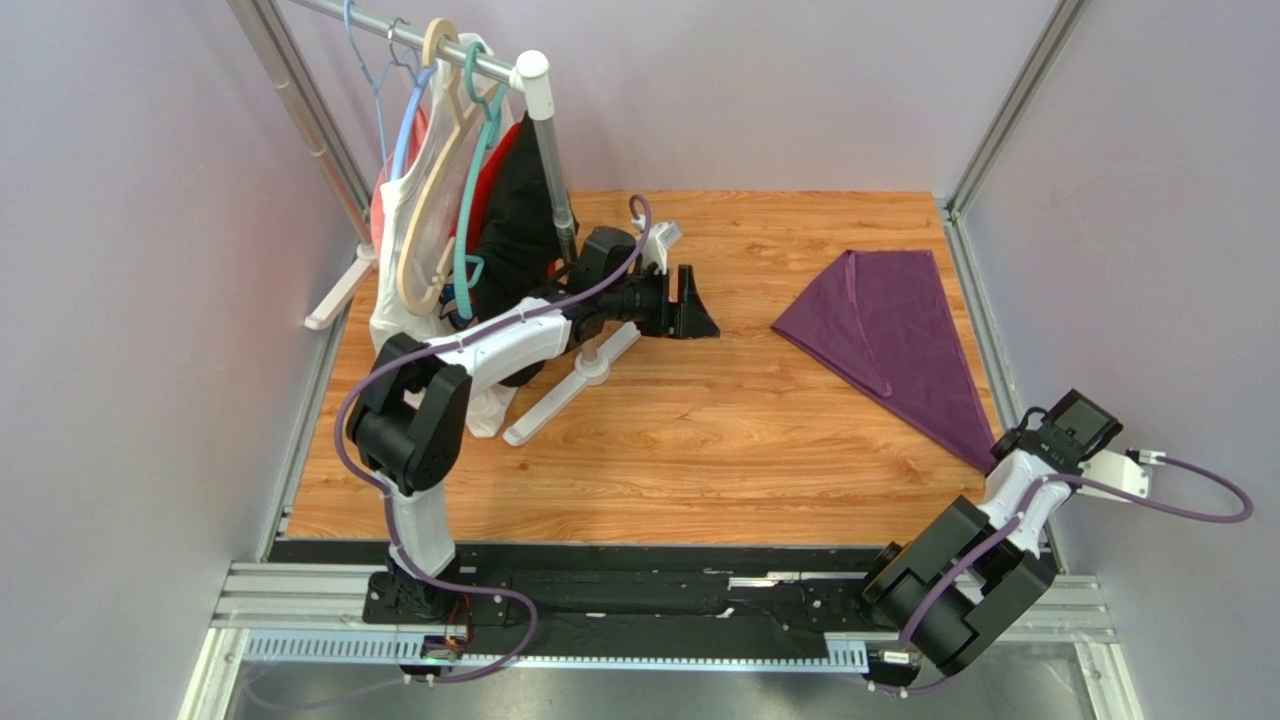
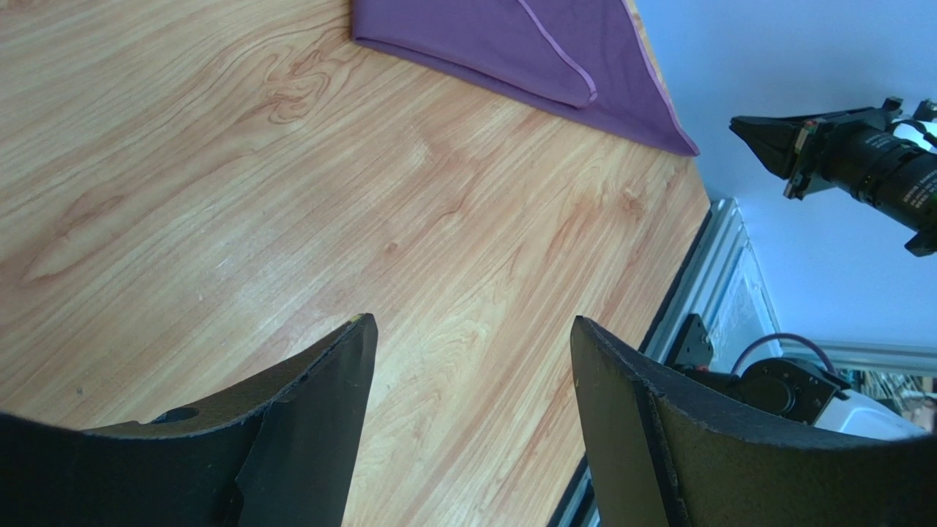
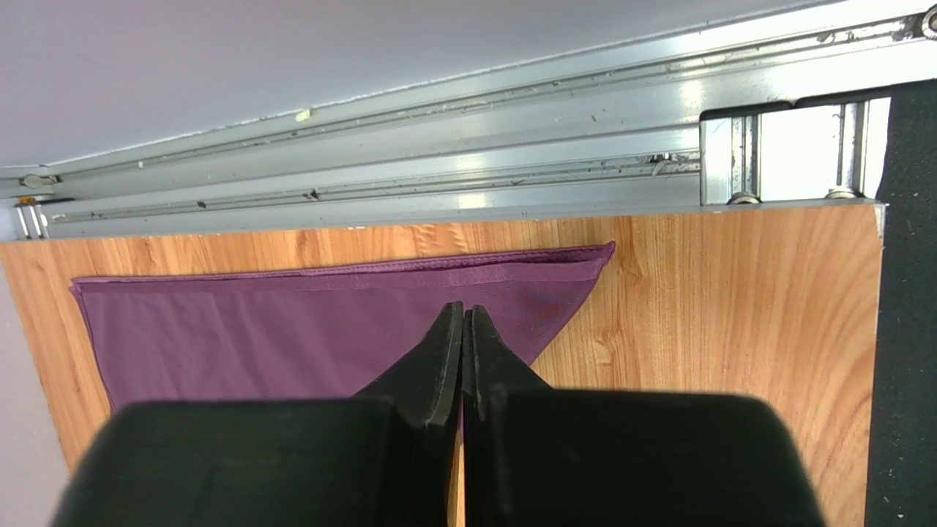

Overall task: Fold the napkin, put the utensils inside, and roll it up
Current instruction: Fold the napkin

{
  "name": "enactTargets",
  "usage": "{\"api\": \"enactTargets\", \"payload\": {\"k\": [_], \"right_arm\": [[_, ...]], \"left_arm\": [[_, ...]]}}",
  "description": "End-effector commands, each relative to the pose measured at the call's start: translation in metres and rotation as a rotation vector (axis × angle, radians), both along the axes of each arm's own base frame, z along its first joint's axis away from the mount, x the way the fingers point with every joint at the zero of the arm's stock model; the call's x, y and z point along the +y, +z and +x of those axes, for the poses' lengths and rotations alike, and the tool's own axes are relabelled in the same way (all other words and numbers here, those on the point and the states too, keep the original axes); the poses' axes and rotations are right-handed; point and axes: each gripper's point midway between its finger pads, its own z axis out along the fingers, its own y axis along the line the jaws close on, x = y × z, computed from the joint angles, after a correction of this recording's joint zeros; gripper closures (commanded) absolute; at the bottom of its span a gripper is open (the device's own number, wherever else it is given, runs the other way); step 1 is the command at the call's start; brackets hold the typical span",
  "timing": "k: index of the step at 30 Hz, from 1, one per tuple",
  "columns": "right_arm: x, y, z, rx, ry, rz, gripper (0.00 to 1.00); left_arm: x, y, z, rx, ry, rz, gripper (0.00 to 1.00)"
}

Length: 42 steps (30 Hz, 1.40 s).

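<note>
The purple napkin (image 1: 887, 338) lies folded into a triangle at the right side of the wooden table, and it also shows in the left wrist view (image 2: 517, 44) and the right wrist view (image 3: 275, 329). My right gripper (image 1: 1010, 447) is above the napkin's near tip, by the table's right edge. Its jaws are shut, tips (image 3: 462, 310) meeting above the fabric close to the corner. My left gripper (image 1: 699, 305) hovers open over bare wood left of the napkin, with nothing between its fingers (image 2: 471, 321). The utensils are out of view.
A clothes rack (image 1: 451, 180) with hangers and white, black and red garments stands at the back left, its white foot (image 1: 579, 375) under my left arm. An aluminium rail (image 3: 440, 165) runs along the table's right edge.
</note>
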Motion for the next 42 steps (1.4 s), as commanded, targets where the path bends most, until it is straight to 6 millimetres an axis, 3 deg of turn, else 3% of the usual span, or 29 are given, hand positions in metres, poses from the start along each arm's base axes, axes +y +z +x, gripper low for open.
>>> {"api": "enactTargets", "payload": {"k": [1, 5, 8, 11, 12, 15, 23, 32, 42], "right_arm": [[-0.004, 0.012, 0.014, -0.048, 0.043, -0.026, 1.0], [0.0, 0.009, 0.014, -0.04, 0.041, -0.014, 1.0], [0.006, -0.011, 0.0, 0.037, 0.031, 0.028, 1.0], [0.009, -0.027, -0.007, 0.064, 0.026, 0.068, 0.88], [0.009, -0.029, -0.009, 0.068, 0.017, 0.075, 0.78], [0.008, -0.033, -0.013, 0.089, 0.017, 0.083, 0.67], [0.005, -0.039, -0.02, 0.119, -0.01, 0.094, 0.55], [-0.004, -0.051, -0.024, 0.148, -0.036, 0.093, 0.55], [-0.015, -0.046, -0.016, 0.114, -0.028, 0.074, 0.58]], "left_arm": [[-0.007, 0.026, 0.009, -0.052, -0.02, -0.064, 0.26], [-0.005, 0.025, 0.011, -0.049, -0.015, -0.064, 0.26], [-0.005, 0.024, 0.01, -0.043, -0.018, -0.07, 0.25], [-0.005, 0.025, 0.011, -0.043, -0.016, -0.074, 0.25], [-0.005, 0.024, 0.011, -0.043, -0.018, -0.073, 0.25], [-0.006, 0.024, 0.012, -0.043, -0.018, -0.077, 0.24], [-0.008, 0.02, 0.015, -0.03, -0.021, -0.081, 0.24], [-0.006, 0.021, 0.018, -0.033, -0.014, -0.077, 0.24], [-0.003, 0.019, 0.018, -0.028, -0.009, -0.067, 0.24]]}}
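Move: The napkin's near right corner lies roughly 7 cm below the right hand, some 3 cm back and 2 cm to its right. The folded flap's near corner is about 5 cm ahead and 14 cm to the left, equally low; the table's right edge runs about 6 cm to the right and 3 cm back, beside the napkin corner. From the left hand that napkin corner is some 44 cm right, 18 cm back and 16 cm below. The napkin's near right corner is approached from above by the right hand: after a tiny drift forward and left, it sinks about 5.5 cm while drawing back some 2.5 cm. The shut fingers spread to nearly half open on the way, the wrist tips about 10 degrees steeper downward, and the hand edges a centimetre right at the end, bringing the open tips around the corner. ##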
